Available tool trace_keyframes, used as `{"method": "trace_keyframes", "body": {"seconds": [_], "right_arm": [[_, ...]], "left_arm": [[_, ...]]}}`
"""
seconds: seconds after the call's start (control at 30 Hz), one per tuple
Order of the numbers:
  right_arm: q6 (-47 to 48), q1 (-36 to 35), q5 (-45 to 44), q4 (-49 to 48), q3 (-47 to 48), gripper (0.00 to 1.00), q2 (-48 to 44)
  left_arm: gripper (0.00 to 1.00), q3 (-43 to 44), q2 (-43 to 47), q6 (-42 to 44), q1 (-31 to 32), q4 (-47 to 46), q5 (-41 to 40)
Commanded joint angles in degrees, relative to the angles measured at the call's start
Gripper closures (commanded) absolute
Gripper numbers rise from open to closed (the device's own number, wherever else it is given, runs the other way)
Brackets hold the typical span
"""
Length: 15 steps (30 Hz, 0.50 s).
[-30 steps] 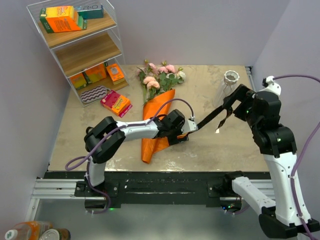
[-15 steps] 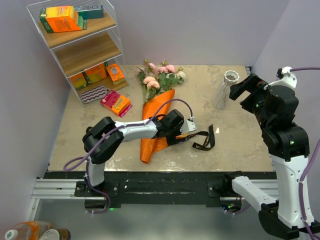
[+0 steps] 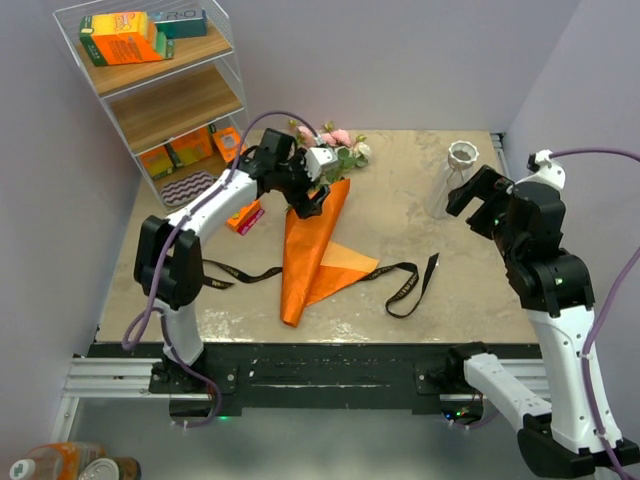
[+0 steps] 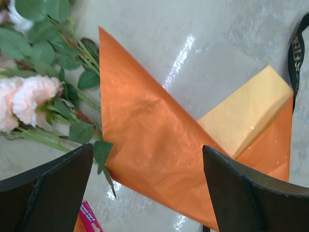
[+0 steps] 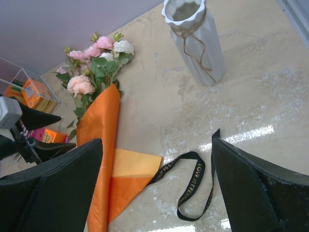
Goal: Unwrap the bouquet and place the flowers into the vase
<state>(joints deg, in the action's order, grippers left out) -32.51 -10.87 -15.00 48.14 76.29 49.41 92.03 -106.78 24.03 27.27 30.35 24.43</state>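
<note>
The bouquet (image 3: 312,250) lies on the table, its orange paper cone (image 4: 145,140) partly unfolded, with a paler flap (image 3: 345,262) spread to the right. The flowers (image 3: 328,148), pink and cream with green leaves (image 4: 43,53), stick out of the cone's far end. The black ribbon (image 3: 405,285) lies loose across the table, passing under the paper. My left gripper (image 3: 310,200) hovers open over the cone's mouth (image 4: 147,154), holding nothing. The vase (image 3: 448,180), white, ribbed and wavy-rimmed (image 5: 195,43), stands upright at the far right. My right gripper (image 3: 470,195) is open and empty beside it (image 5: 157,145).
A clear wire shelf rack (image 3: 160,90) with orange and green boxes stands at the far left corner. A pink box (image 3: 245,215) lies on the table beside the left arm. Walls close in the back and both sides.
The ribbon has fallen to the table and now lies flat on both sides of the paper, and the open flap is in full view. My left gripper moved from mid-cone to its mouth. My right gripper released the ribbon.
</note>
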Motion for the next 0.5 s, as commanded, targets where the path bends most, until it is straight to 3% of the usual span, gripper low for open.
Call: {"method": "trace_keyframes", "body": {"seconds": [0.0,0.47], "right_arm": [[0.96,-0.02,0.94,-4.02,-1.67,0.03,-2.03],[1.14,0.06,3.14,-5.69,-7.47,0.03,-5.02]], "left_arm": [[0.01,0.69,-6.49,3.83,-2.04,6.04,10.2],[0.02,10.63,-13.63,2.6,-3.8,5.87,7.57]]}}
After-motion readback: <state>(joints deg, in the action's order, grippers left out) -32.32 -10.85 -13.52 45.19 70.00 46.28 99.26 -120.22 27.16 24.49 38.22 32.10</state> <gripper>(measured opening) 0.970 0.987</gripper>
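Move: The flower stems at the orange wrap's mouth lie about 6 cm ahead of the left hand, 3 cm to its left and 13 cm below. The flower heads are some 16 cm ahead and 1 cm right; the vase stands about 6 cm ahead and 26 cm right. From the right hand those stems are roughly 21 cm ahead, 26 cm left and 32 cm below. Open left hand sinks about 9 cm towards the wrap's mouth, tipping down 15 degrees, then rises 2 cm. ##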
